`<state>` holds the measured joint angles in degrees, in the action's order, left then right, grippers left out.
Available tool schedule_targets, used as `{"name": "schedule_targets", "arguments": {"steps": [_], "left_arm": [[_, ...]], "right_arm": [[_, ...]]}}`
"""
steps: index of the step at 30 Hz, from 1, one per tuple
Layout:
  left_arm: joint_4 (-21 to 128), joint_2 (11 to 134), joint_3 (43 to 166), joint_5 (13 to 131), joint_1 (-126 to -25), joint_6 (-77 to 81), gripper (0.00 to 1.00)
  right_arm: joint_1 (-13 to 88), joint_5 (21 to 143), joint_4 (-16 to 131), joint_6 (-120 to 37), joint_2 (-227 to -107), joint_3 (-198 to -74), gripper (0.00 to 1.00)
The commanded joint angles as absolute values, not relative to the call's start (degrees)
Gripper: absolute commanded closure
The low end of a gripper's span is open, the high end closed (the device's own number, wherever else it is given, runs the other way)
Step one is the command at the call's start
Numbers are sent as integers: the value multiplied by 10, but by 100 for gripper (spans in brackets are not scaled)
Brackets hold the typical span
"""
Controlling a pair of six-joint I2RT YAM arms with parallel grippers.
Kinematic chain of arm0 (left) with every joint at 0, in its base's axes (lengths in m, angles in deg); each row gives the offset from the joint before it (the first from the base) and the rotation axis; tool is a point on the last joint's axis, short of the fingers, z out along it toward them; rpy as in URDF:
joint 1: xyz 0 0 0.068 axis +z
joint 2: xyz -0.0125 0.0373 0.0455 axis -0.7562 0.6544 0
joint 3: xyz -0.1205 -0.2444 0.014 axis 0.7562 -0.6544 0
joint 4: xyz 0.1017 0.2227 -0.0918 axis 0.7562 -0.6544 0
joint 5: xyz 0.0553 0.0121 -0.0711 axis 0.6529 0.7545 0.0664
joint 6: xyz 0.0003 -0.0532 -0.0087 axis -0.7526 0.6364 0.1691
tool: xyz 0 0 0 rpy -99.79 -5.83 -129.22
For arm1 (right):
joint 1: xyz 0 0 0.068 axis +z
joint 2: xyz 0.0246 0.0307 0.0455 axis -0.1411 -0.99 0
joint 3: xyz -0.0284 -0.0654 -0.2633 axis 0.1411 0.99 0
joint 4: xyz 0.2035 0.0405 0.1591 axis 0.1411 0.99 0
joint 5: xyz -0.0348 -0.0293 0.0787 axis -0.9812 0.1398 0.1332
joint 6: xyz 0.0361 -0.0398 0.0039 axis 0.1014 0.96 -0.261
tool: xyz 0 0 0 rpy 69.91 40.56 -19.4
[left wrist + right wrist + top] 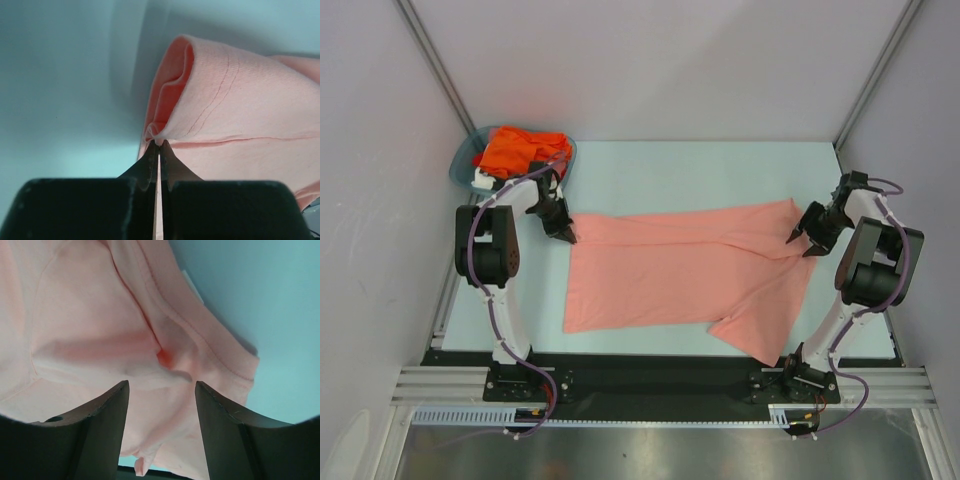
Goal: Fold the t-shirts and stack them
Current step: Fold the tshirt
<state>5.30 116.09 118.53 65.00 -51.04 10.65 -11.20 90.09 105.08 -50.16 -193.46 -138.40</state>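
A salmon-pink t-shirt (670, 270) lies spread across the pale teal table, folded along its far edge. My left gripper (565, 233) is at the shirt's far left corner, shut on a pinch of the pink cloth (159, 142); the folded hem (220, 100) rises just beyond the tips. My right gripper (798, 238) stands open over the shirt's far right end, its fingers (107, 405) on either side of a rumpled fold (165, 360) near the stitched edge. An orange t-shirt (515, 150) is bunched in the teal basket (465, 160), with a bit of white cloth (483, 180) beside it.
The basket sits at the table's far left corner, just behind my left arm. Grey walls close in the back and both sides. A black rail (650, 372) runs along the near edge between the arm bases.
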Motion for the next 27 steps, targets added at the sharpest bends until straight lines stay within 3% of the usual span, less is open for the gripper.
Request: {"name": "schedule_targets", "arguments": {"steps": [1, 5, 10, 13, 14, 20, 27], "left_arm": [[50, 1128, 1194, 634, -511, 96, 100], [50, 1121, 1188, 620, -511, 102, 100], [51, 1109, 1169, 611, -511, 105, 100], [49, 1101, 1162, 613, -511, 107, 100], [48, 1097, 1161, 615, -511, 108, 100], [43, 1088, 1153, 625, -511, 109, 100], [31, 1073, 1142, 641, -511, 99, 100]], "right_arm": [[-113, 898, 1031, -477, -1956, -1414, 39], [-111, 927, 1002, -483, -1962, -1412, 39], [-111, 934, 996, -493, -1963, -1414, 46], [-115, 940, 996, -501, -1952, -1413, 60], [-116, 941, 1000, -508, -1949, -1413, 72], [-123, 967, 1015, -539, -1919, -1412, 99], [-130, 980, 1037, -566, -1907, -1439, 100]]}}
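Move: The ridge of the t-shirt's folded-over layer stands about 2 cm ahead of the open right hand and some 2 cm below it. The shirt's far right corner is roughly 10 cm ahead, and the loose near-side sleeve flap about 17 cm back and 9 cm left. The left hand already grips the layer's other end. The shirt's near left corner lies roughly 22 cm back from it, practically in line, and the basket some 24 cm ahead and 17 cm left. The right fingers close on the ridge of the folded-over t-shirt layer and pinch it, after the hand eases about 2 cm forward and 1 cm down onto it; then that hand lifts the pinch by nearly 3 cm. Meanwhile the left hand, keeping its grip on the layer's left end, rises and draws back about 2 cm each, towards the shirt's near edge. ##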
